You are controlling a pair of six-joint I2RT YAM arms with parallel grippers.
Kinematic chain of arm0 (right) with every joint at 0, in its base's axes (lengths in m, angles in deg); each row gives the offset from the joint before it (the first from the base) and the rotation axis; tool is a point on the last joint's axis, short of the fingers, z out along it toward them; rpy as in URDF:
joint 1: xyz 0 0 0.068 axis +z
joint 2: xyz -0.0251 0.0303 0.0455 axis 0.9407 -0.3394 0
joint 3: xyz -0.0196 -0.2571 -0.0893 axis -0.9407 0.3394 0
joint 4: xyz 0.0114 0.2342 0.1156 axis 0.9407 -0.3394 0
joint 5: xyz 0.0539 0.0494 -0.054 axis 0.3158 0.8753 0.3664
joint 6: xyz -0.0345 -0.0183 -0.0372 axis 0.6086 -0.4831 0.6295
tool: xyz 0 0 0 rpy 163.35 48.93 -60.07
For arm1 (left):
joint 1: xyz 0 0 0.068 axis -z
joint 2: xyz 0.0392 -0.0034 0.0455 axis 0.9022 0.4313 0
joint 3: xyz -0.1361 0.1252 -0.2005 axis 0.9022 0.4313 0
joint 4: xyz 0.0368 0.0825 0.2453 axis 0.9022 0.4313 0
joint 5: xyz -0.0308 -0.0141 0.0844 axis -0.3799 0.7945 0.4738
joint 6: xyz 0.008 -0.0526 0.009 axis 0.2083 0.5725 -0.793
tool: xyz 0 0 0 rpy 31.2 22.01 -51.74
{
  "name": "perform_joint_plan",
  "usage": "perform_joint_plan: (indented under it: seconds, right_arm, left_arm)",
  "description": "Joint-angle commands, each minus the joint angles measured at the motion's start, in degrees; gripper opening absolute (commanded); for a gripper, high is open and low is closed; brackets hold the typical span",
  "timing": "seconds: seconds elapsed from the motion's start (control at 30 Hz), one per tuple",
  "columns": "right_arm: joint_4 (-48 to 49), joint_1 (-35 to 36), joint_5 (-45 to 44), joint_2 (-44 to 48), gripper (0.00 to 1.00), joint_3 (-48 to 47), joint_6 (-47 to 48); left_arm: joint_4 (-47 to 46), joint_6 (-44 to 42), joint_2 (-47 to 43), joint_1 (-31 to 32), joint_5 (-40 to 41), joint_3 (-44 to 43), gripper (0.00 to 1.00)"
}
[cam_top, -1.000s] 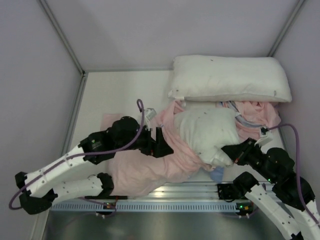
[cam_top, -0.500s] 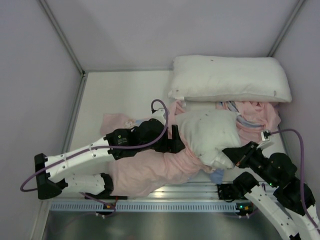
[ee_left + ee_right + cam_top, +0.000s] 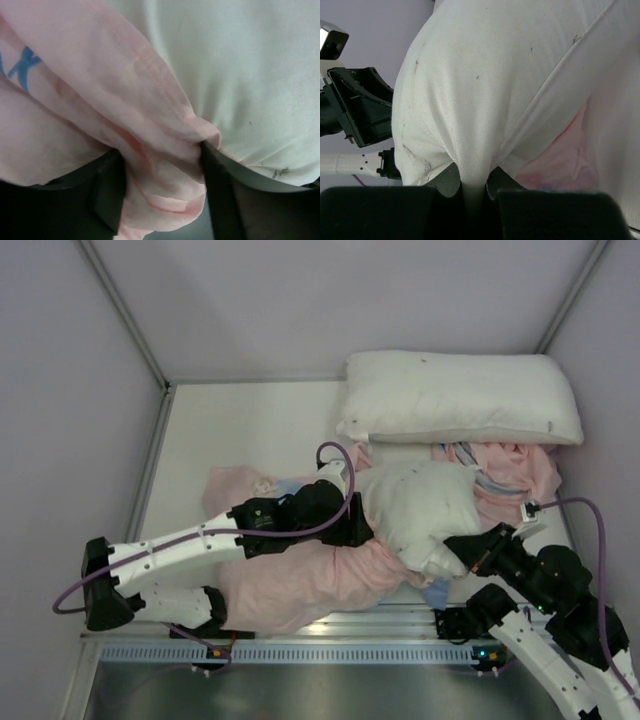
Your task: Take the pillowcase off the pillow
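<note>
The white pillow [image 3: 420, 505] lies mid-table, half out of the pink pillowcase [image 3: 300, 580], which trails toward the near left. My left gripper [image 3: 365, 525] is at the pillow's left side. In the left wrist view a bunched fold of the pillowcase [image 3: 150, 125] hem fills the wide gap of the left gripper [image 3: 162, 190], against the black fingers [image 3: 107, 190], with the pillow [image 3: 250, 65] just beyond. My right gripper [image 3: 455, 550] is shut on the pillow's near right corner. In the right wrist view white pillow [image 3: 485, 75] cloth is pinched in the right gripper [image 3: 475, 187].
A second white pillow [image 3: 460, 395] lies along the back wall. More bunched pink cloth [image 3: 510, 470] sits at the back right, behind the pillow. Grey walls close in the left, back and right. A metal rail [image 3: 330, 640] runs along the near edge.
My left arm has reached right, from the pink cloth up to the pillow's left side, and its jaws have narrowed a little around the fold. The right gripper has kept its hold.
</note>
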Motion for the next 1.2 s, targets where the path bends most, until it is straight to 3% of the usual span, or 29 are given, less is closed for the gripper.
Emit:
perform_joint_plan:
  seconds: [0.0, 0.07, 0.1, 0.17, 0.2, 0.4, 0.73, 1.17]
  right_arm:
    - [6.52, 0.02, 0.82, 0.25, 0.0, 0.03, -0.95]
    - [8.45, 0.02, 0.82, -0.45, 0.0, 2.22, -0.95]
    - [9.41, 0.02, 0.82, -0.71, 0.0, 3.19, -0.95]
    - [12.75, 0.02, 0.73, -2.11, 0.0, 5.82, -0.69]
    - [13.81, 0.02, 0.56, -2.64, 0.0, 6.53, -0.52]
    - [19.35, 0.02, -2.08, -8.62, 0.0, 2.07, 1.85]
    - [13.3, 0.1, -14.53, -19.78, 0.0, -30.52, 13.54]
    - [0.56, 5.19, -42.15, -12.15, 0.0, -44.44, 21.63]
  left_arm:
    - [-7.16, -0.13, 0.37, 1.66, -2.63, -1.14, 0.56]
    - [-9.61, -0.22, -0.86, 2.8, -3.95, 0.17, 0.35]
    - [-10.49, -0.13, -1.65, 3.15, -5.18, 0.96, 0.17]
    - [-12.43, 0.48, -4.37, 4.03, -6.24, 3.95, 0.03]
    - [-12.61, 0.66, -5.51, 4.29, -7.2, 4.83, 0.0]
    - [-10.69, 2.94, -16.41, 4.56, -4.85, 15.72, 0.0]
    - [-7.18, 8.65, -26.96, 4.56, -4.93, 28.65, 0.0]
    - [5.22, 11.47, -38.56, 4.56, 2.54, 31.91, 0.0]
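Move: The pink pillowcase's bunched hem lies right between the left hand's open fingers, about 1 cm beyond the finger pads; from the right hand, which already holds the pillow's bare corner, it is some 14 cm left and 4 cm ahead. The middle of the pillow's bare part is about 8 cm right of the left hand and 4 cm ahead. From the right hand, the spare pink case lies roughly 16 cm ahead, 8 cm right and 14 cm below. The pillowcase's gathered hem gets pinched as the left fingers shut, then is drawn about 6 cm back and 7 cm left, the fingers levelling by roughly 25 degrees. The pillow's corner, still gripped by the right hand, goes slightly forward and down, then swiftly up and out to the right, away from the hem, with the wrist tipping up. ##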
